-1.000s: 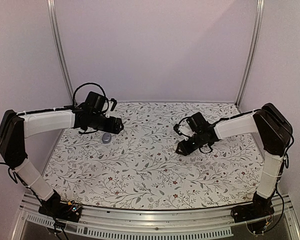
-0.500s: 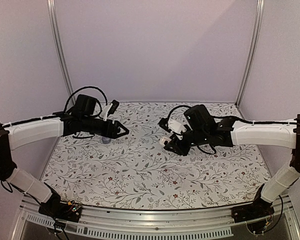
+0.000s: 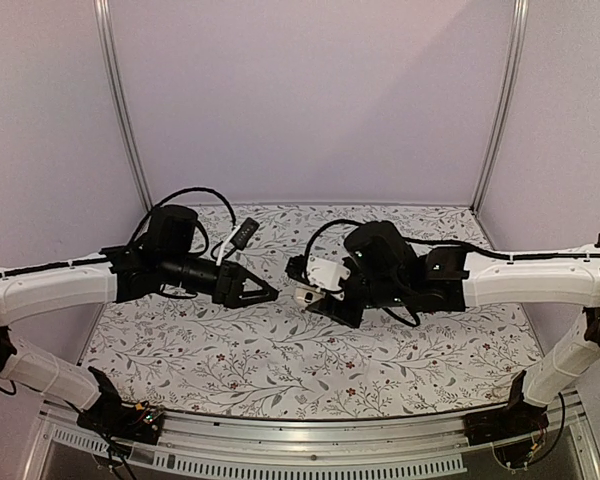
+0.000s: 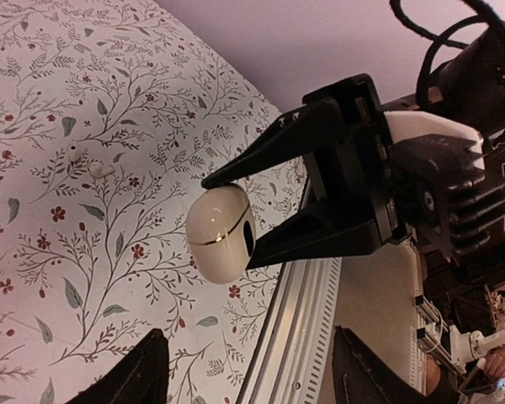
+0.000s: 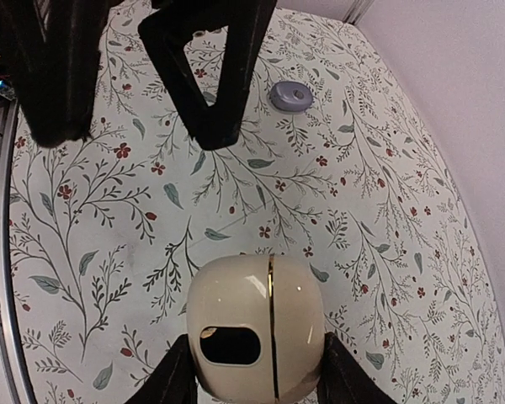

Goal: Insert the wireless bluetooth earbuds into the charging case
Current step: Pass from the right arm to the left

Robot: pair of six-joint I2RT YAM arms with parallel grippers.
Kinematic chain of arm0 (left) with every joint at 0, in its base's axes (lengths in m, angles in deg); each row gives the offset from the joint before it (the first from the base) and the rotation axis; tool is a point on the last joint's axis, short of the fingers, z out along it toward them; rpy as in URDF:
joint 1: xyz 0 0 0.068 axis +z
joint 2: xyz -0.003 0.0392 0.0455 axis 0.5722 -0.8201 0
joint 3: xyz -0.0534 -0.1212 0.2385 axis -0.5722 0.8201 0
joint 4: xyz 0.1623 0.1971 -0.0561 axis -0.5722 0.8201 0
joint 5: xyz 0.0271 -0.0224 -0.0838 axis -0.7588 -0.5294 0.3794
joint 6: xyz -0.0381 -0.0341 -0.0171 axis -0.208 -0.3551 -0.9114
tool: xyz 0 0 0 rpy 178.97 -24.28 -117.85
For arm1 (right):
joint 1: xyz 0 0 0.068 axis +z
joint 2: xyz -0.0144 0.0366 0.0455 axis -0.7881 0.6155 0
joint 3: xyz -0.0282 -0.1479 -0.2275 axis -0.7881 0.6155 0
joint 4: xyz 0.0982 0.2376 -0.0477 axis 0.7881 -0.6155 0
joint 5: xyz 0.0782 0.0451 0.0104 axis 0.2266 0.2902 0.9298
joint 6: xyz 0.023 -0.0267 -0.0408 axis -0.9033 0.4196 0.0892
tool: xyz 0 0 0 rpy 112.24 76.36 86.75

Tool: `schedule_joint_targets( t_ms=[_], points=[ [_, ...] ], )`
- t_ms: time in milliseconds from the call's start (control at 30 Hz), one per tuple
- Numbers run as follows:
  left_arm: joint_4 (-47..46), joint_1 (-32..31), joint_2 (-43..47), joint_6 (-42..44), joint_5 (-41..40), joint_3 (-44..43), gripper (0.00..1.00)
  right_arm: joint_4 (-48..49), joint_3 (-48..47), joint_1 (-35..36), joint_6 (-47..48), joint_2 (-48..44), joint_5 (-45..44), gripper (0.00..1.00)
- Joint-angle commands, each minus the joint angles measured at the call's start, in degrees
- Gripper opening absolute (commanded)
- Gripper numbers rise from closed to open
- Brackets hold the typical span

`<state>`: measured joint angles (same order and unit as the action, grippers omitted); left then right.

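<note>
A cream charging case with a gold seam (image 5: 257, 324) is closed. My right gripper (image 5: 254, 353) is shut on its sides and holds it above the table. The case also shows in the top view (image 3: 302, 296) and in the left wrist view (image 4: 221, 233). Two small white earbuds (image 4: 73, 153) (image 4: 99, 168) lie loose on the floral cloth. My left gripper (image 4: 248, 332) is open and empty, pointing at the case from a short gap. In the top view it (image 3: 260, 290) faces my right gripper (image 3: 312, 298) near the table's middle.
A grey round disc (image 5: 292, 95) lies on the floral table cloth (image 3: 280, 360) behind my left gripper's fingers (image 5: 210, 76). The metal rail (image 4: 299, 328) runs along the table's near edge. Purple walls close in the back and sides.
Both arms have stretched toward the table's middle. My right gripper moved left with the case; my left gripper moved right, away from the grey disc, and now faces the case.
</note>
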<state>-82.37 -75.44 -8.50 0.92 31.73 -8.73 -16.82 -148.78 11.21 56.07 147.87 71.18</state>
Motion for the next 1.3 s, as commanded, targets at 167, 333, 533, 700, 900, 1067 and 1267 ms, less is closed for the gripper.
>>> schedule_joint_targets(
  t_ms=[167, 333, 533, 700, 900, 1067, 1267],
  points=[
    [-8.32, -4.40, -4.46, -4.77, -0.73, -0.51, 0.62, -0.25, -3.20, 2.17, 2.03, -1.61, -5.06, 0.34],
    [-11.22, -5.76, -5.19, -6.72, -3.48, -0.04, 0.58, 0.11, -3.66, 3.51, 2.47, -1.95, -5.84, 0.34],
    [-14.09, -6.14, -5.37, -8.10, -4.68, 0.68, 0.52, -0.05, -4.37, 4.90, 2.87, -2.06, -6.63, 0.34],
    [-15.68, -6.93, -6.71, -8.65, -4.47, 0.87, 0.45, 0.15, -4.78, 5.41, 2.92, -1.96, -6.84, 0.34],
    [-16.19, -7.11, -6.84, -8.81, -4.31, 0.89, 0.40, 0.14, -5.23, 5.91, 2.74, -1.49, -8.42, 0.33],
    [-16.40, -7.12, -6.87, -8.97, -4.44, 1.20, 0.39, 0.59, -5.06, 5.89, 2.74, -1.26, -10.02, 0.33],
    [-16.16, -7.11, -7.13, -9.02, -5.12, 1.17, 0.36, 1.14, -4.96, 5.86, 2.49, -0.99, -11.22, 0.32]
  ],
)
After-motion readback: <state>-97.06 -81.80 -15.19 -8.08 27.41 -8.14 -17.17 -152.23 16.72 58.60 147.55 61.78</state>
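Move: The white charging case is already pinched in the right fingertips, roughly 8 cm to the right of the left hand, level with it fore and aft and some 4 cm lower. From the right hand, the left gripper's open fingers wait about 8 cm to the left and 3 cm higher. The lavender case lies on the table about 15 cm ahead and 16 cm left of the left hand, 20 cm below. The charging case is brought up about 3 cm in the right hand's unchanged grip, easing a little left and back as that hand tips up slightly. The left hand reaches some 4 cm right towards the case, dipping briefly and coming back up, while its fingers narrow steadily from well open to straddle the case's free end; whether they touch yet can't be made out. ##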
